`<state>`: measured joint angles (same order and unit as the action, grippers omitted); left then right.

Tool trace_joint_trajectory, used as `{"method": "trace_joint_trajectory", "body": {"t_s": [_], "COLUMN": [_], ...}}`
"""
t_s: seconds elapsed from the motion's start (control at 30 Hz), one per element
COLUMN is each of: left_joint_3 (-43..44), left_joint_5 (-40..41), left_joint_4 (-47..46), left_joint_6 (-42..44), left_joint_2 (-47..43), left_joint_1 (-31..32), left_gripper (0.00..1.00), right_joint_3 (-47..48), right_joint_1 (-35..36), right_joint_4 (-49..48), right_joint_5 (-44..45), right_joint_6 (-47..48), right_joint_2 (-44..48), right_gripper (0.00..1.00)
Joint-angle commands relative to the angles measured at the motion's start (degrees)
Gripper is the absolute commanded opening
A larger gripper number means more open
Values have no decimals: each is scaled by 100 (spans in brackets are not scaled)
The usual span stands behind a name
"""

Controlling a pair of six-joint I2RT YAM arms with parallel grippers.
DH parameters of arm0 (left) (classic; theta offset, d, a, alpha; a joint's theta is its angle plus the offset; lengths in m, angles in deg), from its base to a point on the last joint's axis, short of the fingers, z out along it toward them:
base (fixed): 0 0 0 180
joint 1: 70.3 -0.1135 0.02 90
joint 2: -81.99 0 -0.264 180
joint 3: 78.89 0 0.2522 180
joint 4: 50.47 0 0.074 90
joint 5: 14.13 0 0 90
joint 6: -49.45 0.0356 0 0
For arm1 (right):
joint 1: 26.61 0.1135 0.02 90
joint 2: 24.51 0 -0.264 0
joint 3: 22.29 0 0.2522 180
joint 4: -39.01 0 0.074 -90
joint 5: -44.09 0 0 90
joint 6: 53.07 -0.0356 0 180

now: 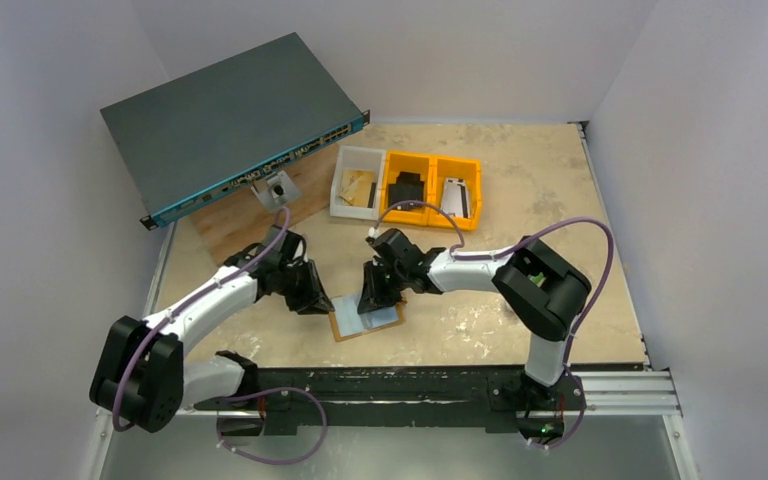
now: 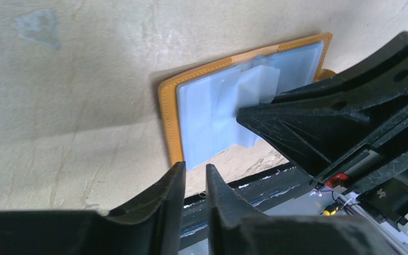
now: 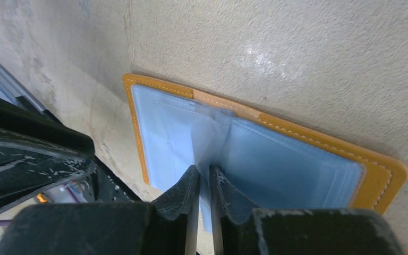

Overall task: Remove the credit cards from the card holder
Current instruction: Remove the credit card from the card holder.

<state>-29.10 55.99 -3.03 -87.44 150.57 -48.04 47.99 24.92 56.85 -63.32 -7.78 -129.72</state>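
The card holder (image 1: 365, 318) lies open on the table, tan-orange rim up and pale blue-grey inside (image 2: 207, 122) (image 3: 297, 159). A thin pale translucent leaf (image 3: 208, 143) stands up from its middle fold; I cannot tell whether it is a card or a sleeve. My right gripper (image 1: 370, 300) (image 3: 204, 172) is shut on that leaf from above. In the left wrist view the raised leaf (image 2: 255, 87) shows beside the right fingers (image 2: 297, 127). My left gripper (image 1: 318, 300) (image 2: 195, 169) hovers at the holder's left edge, jaws a narrow gap apart with nothing between them.
At the back stand a white bin (image 1: 357, 182) and two orange bins (image 1: 405, 185) (image 1: 457, 190) with small items inside. A grey network switch (image 1: 230, 120) rests tilted over a wooden board (image 1: 250, 215) at the back left. The mounting rail (image 1: 410, 385) runs along the near edge.
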Motion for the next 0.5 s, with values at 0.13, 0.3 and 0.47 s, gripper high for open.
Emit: {"method": "trace_joint_trajectory", "body": {"t_s": [0.13, 0.3, 0.47], "left_joint_3": [28, -132, -219], "left_joint_5": [-167, -90, 38], "left_joint_4": [-702, -1122, -1258], "left_joint_6": [-100, -270, -369], "left_joint_2": [550, 949, 1170], "left_joint_1": [398, 552, 646], "left_gripper": [7, 1, 0], "right_joint_3": [-521, -724, -815], "right_joint_1": [-203, -312, -345], "right_joint_4": [-1035, -1332, -1470], "right_joint_5": [-678, -880, -925], "right_joint_6": [-615, -721, -717], "right_joint_2": [-36, -22, 175], "right_gripper": [9, 9, 18]}}
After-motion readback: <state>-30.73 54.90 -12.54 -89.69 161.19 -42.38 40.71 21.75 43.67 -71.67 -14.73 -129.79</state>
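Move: The open card holder's left half is the left hand's target, centred about 5 cm to its right, level fore and aft, and some 4 cm below. The clear sleeve pinched by the right fingers stands roughly 7 cm to the left hand's right, 1 cm ahead and 4 cm down. The holder's right half is centred some 11 cm right, level with it. From the right hand, that left half lies about 3 cm left, 1 cm back and 1 cm below. Down and to the right goes the left hand, about 4.5 cm in all, first mostly sideways and then sinking steeply, closing its part-open fingers fully as their tips come in low over the outer part of the card holder's left half. The right hand stays in place, keeping its pinch on the clear sleeve while its wrist tilts some 10 degrees, laying the fingers flatter towards the left. ##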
